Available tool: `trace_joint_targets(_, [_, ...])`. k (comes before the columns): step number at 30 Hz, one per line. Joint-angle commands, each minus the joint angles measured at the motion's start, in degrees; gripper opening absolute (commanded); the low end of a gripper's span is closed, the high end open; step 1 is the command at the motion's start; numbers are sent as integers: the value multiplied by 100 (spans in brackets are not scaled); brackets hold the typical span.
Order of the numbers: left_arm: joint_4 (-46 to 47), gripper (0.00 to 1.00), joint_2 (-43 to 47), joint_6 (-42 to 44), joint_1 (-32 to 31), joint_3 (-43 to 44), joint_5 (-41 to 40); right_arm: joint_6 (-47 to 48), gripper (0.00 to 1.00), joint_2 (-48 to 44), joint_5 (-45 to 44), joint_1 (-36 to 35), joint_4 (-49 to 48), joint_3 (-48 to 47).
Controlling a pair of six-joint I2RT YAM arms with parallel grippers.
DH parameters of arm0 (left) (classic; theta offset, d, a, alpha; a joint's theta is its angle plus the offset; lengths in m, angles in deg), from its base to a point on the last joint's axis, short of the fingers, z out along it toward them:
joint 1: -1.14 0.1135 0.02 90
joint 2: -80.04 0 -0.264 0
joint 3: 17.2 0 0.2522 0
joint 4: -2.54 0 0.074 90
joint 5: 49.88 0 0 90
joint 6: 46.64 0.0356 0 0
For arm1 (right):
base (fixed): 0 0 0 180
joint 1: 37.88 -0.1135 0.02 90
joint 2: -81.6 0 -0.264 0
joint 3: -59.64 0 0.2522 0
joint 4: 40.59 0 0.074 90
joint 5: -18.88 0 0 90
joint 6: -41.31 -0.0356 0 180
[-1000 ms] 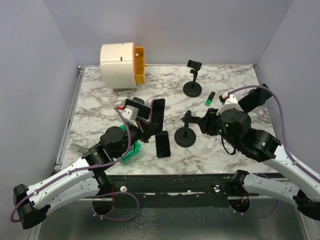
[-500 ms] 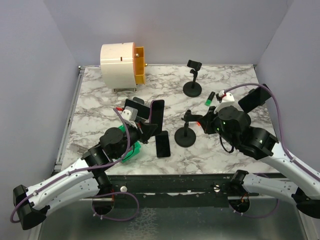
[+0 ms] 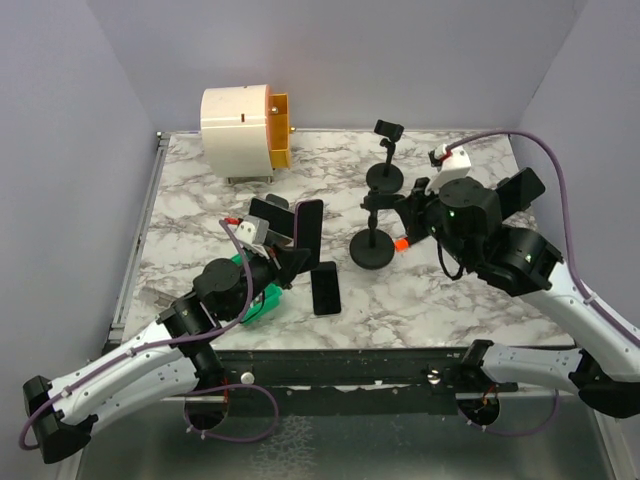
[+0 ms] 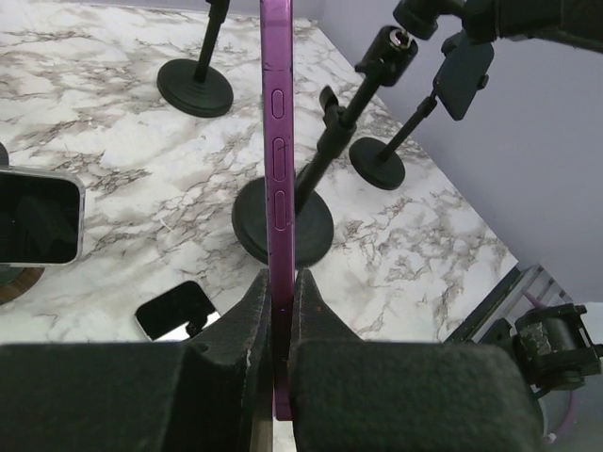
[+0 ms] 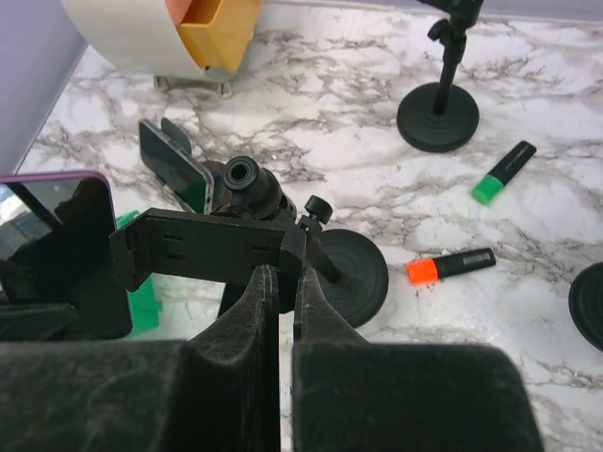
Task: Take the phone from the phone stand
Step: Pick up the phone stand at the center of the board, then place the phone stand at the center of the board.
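The purple phone (image 3: 309, 229) stands on edge, held off the table by my left gripper (image 3: 292, 248), which is shut on its lower end; the left wrist view shows the phone (image 4: 279, 169) pinched between the fingers of the left gripper (image 4: 280, 287). The black phone stand (image 3: 372, 248) is apart from the phone, to its right. My right gripper (image 3: 398, 208) is shut on the stand's clamp plate (image 5: 209, 249), and in the right wrist view the right gripper (image 5: 283, 278) pinches the plate's lower edge. The stand's stem leans over its round base (image 5: 356, 273).
A black phone (image 3: 325, 290) lies flat near the front. Another phone (image 3: 268, 214) leans up behind the left gripper. A second stand (image 3: 385, 176) is at the back, with a white and orange device (image 3: 245, 122) back left. An orange marker (image 3: 400, 243) and a green highlighter (image 5: 504, 171) lie on the marble.
My right gripper has closed on the stand's clamp and carried the stand toward the back, uncovering the orange marker. The left gripper has drawn the purple phone slightly left.
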Motion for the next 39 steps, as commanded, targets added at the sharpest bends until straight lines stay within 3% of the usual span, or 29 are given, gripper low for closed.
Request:
trace_joint_targets(1, [153, 0, 256, 60, 10, -63, -256, 365, 0, 306, -502, -20, -1112, -483])
trace_joint_targets(13, [-77, 0, 799, 221, 10, -227, -573, 858, 0, 1845, -871, 226, -2367, -1434])
trace_joint_targets(21, [-99, 0, 1181, 259, 6, -470, -748, 226, 0, 2852, 403, 1348, -2767, -1948])
trace_joint_targets(39, [-30, 0, 1052, 167, 10, -534, -564, 14, 0, 4200, 1168, 1909, -3832, -2169])
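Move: The right hand already holds the clamp of the lifted phone stand. The clear spot it makes for lies about 25 cm ahead, 12 cm left and some 32 cm below. The empty stand is about 28 cm straight ahead; the orange marker is 8 cm ahead and 6 cm right, the green marker 22 cm ahead and 11 cm right. From the left hand, the spot is roughly 34 cm ahead and 10 cm right. Forward across the board the right arm swings the held stand, some 23 cm out and 7 cm left, towards the clear spot left of the empty stand. It rises about 3 cm, then sinks about 7, turning slightly clockwise with fingers still shut on the clamp. The left hand, still gripping the purple phone, shifts about 4 cm left. ##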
